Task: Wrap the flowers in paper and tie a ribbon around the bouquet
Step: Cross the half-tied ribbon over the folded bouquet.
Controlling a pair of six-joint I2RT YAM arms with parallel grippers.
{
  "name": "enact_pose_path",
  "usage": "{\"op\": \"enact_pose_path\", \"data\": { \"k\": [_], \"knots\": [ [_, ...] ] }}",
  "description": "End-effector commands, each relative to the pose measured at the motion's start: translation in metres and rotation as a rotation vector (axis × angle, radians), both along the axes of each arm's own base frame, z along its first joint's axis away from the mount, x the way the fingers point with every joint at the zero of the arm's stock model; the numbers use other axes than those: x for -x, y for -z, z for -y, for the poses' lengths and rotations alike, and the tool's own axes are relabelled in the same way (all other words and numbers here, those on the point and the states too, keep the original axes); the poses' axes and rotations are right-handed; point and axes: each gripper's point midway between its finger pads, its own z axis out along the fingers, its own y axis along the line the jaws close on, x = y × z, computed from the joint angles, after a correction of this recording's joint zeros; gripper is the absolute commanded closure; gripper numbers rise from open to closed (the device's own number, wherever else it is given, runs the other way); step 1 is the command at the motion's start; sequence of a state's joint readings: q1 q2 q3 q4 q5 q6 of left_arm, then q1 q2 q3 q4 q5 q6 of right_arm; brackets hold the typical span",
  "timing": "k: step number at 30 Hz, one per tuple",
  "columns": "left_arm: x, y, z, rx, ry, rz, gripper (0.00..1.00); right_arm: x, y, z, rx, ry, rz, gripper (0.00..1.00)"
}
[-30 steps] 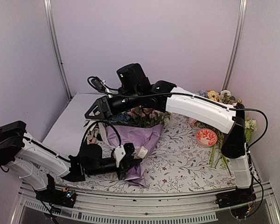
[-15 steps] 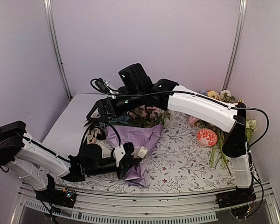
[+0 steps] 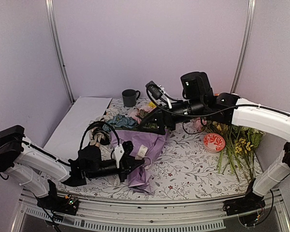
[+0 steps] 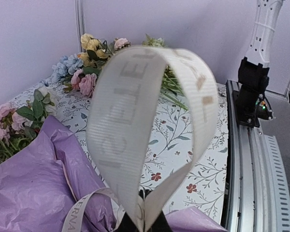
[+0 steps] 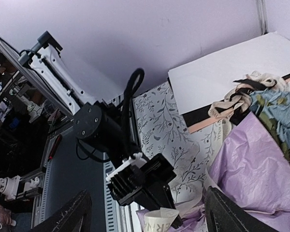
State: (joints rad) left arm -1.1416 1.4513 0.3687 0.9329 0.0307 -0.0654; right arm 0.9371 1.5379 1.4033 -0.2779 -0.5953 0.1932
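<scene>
The bouquet's lilac paper (image 3: 144, 145) lies mid-table, with the flowers (image 3: 121, 121), blue and pink heads, at its far end. My left gripper (image 3: 137, 157) is shut on the cream ribbon (image 3: 143, 151). In the left wrist view the ribbon (image 4: 135, 121) stands up as a loop pinched between the jaws, above the paper (image 4: 29, 183). My right gripper (image 3: 152, 124) hovers open over the bouquet's far right side. The right wrist view looks past its spread fingers (image 5: 70, 215) at the left gripper (image 5: 145, 186), the ribbon loop (image 5: 159, 221) and the paper (image 5: 261, 164).
A dark mug (image 3: 130, 97) stands at the back. A flat white sheet (image 3: 79, 121) lies on the left, with a coiled tan-and-dark ribbon bundle (image 3: 99, 136) beside it. A red dish (image 3: 214, 142) and loose long-stemmed flowers (image 3: 239, 145) sit on the right.
My right arm has swung from the back left over to the right, and its jaws have opened. The mug has come into sight. The left gripper still holds the ribbon loop.
</scene>
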Motion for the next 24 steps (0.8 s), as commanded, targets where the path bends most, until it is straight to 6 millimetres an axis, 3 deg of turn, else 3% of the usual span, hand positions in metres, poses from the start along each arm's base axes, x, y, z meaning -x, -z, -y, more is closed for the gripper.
{"op": "enact_pose_path", "data": {
  "k": [1, 4, 6, 10, 14, 24],
  "knots": [
    [-0.001, -0.012, -0.002, 0.060, 0.010, -0.029, 1.00, 0.022, 0.055, -0.005, 0.008, -0.106, -0.121, 0.17],
    [-0.001, -0.011, -0.002, 0.064, 0.013, -0.046, 1.00, 0.030, 0.076, -0.005, 0.011, -0.135, -0.183, 0.16],
    [-0.002, -0.010, -0.003, 0.064, 0.010, -0.053, 1.00, 0.033, 0.080, -0.007, 0.009, -0.151, -0.197, 0.22],
    [-0.003, -0.007, -0.002, 0.053, 0.009, -0.063, 1.00, 0.035, 0.085, -0.011, 0.010, -0.179, -0.218, 0.65],
    [-0.001, -0.006, -0.002, 0.049, 0.020, -0.074, 1.00, 0.035, 0.086, -0.010, 0.008, -0.178, -0.214, 0.99],
    [0.001, -0.005, -0.002, 0.031, 0.038, -0.092, 0.98, 0.035, 0.081, -0.010, -0.021, -0.211, -0.195, 1.00]
  ]
}}
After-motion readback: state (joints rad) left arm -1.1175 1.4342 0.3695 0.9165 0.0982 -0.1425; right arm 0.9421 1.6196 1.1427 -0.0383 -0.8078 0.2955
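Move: The standing ribbon loop that the right hand goes for is about 11 cm below it, 4 cm back and 1 cm left; from the left hand, whose shut fingers hold the loop's foot, it stands straight above, some 4 cm up. From the right hand, the tied neck of the purple paper lies roughly 5 cm back, level left to right and 20 cm down; the bouquet's flower heads are some 18 cm ahead, 5 cm left and 19 cm down. Down fast, some 11 cm and 3 cm back, the right hand drops open-fingered onto the standing ribbon loop above the left gripper, rolling about 15 degrees around its finger line. Its fingers then shut fully on the loop's edge while it rises again by 1 or 2 cm, and it stays there. The left hand stays in place and keeps its pinch on the ribbon. ##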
